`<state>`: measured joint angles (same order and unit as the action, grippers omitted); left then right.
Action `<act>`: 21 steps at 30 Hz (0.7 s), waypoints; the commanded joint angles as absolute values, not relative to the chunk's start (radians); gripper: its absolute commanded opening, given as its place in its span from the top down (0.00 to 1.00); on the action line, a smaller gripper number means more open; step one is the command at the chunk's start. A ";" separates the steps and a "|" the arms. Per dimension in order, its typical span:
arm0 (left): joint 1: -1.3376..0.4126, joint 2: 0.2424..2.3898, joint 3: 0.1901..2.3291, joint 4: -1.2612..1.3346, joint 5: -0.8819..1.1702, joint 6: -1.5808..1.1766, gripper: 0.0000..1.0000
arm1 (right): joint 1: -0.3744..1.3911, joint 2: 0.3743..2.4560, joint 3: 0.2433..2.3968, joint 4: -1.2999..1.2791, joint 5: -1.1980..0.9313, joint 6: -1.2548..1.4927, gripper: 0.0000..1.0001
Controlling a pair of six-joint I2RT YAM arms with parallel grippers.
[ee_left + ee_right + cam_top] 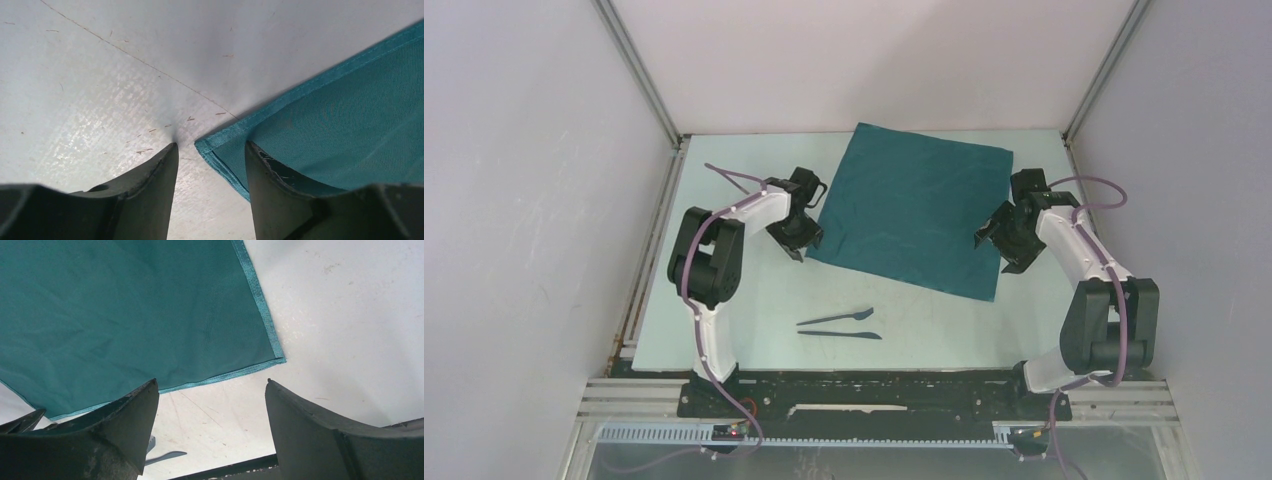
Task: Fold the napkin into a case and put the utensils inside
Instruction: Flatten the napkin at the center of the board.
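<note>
The teal napkin (914,210) lies spread out as one flat sheet on the far middle of the table; no case is in view. My left gripper (802,240) is low at its near-left corner. In the left wrist view that corner (200,142) sits between the open fingers, and the right finger (270,195) rests over the cloth. My right gripper (996,250) hangs open by the near-right corner (282,360), with its left finger (130,425) over the hem. The two dark utensils (836,318) lie side by side nearer the bases, untouched.
The pale table (744,290) is boxed in by grey walls left, right and behind, with metal posts at the back corners. A black rail (874,385) runs along the near edge between the arm bases. Two utensil tips show in the right wrist view.
</note>
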<state>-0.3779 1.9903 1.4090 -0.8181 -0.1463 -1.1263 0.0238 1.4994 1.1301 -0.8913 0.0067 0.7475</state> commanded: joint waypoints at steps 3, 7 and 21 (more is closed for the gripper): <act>-0.388 2.016 1.423 -0.827 -0.169 -1.159 0.53 | 0.026 1.463 1.132 -0.913 0.043 0.783 0.14; -0.388 1.997 1.394 -0.793 -0.179 -1.158 0.75 | 0.026 1.475 1.124 -0.954 0.027 0.814 0.12; -0.430 1.743 1.107 -0.605 -0.138 -1.154 1.00 | -0.019 1.503 0.996 -0.936 0.020 0.967 0.22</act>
<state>-0.3977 1.8610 1.2106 -0.6590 -0.1356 -1.1431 0.0086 1.4990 1.0119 -0.9348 0.0101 0.9062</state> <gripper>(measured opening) 0.010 0.816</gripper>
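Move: The napkin's near-left corner lies almost under the left fingers, about 1 cm back and 1 cm to the left, 1 cm below. The fork is some 14 cm back and 6 cm right of that hand, the knife 18 cm back and 7 cm right. From the right hand, the napkin's near-right corner is about 6 cm back, 3 cm right and 9 cm below; the napkin's middle is 16 cm ahead and 14 cm left. Staying low in place, the left hand closes its half-open fingers fully and pinches the napkin's near-left corner, then starts drawing it back towards the base, about 2 cm. Meanwhile the right hand, after a brief pause, goes back some 4 cm and down 3 cm towards the near-right corner, turning about 10 degrees clockwise, its fingers staying wide open and touching nothing. ##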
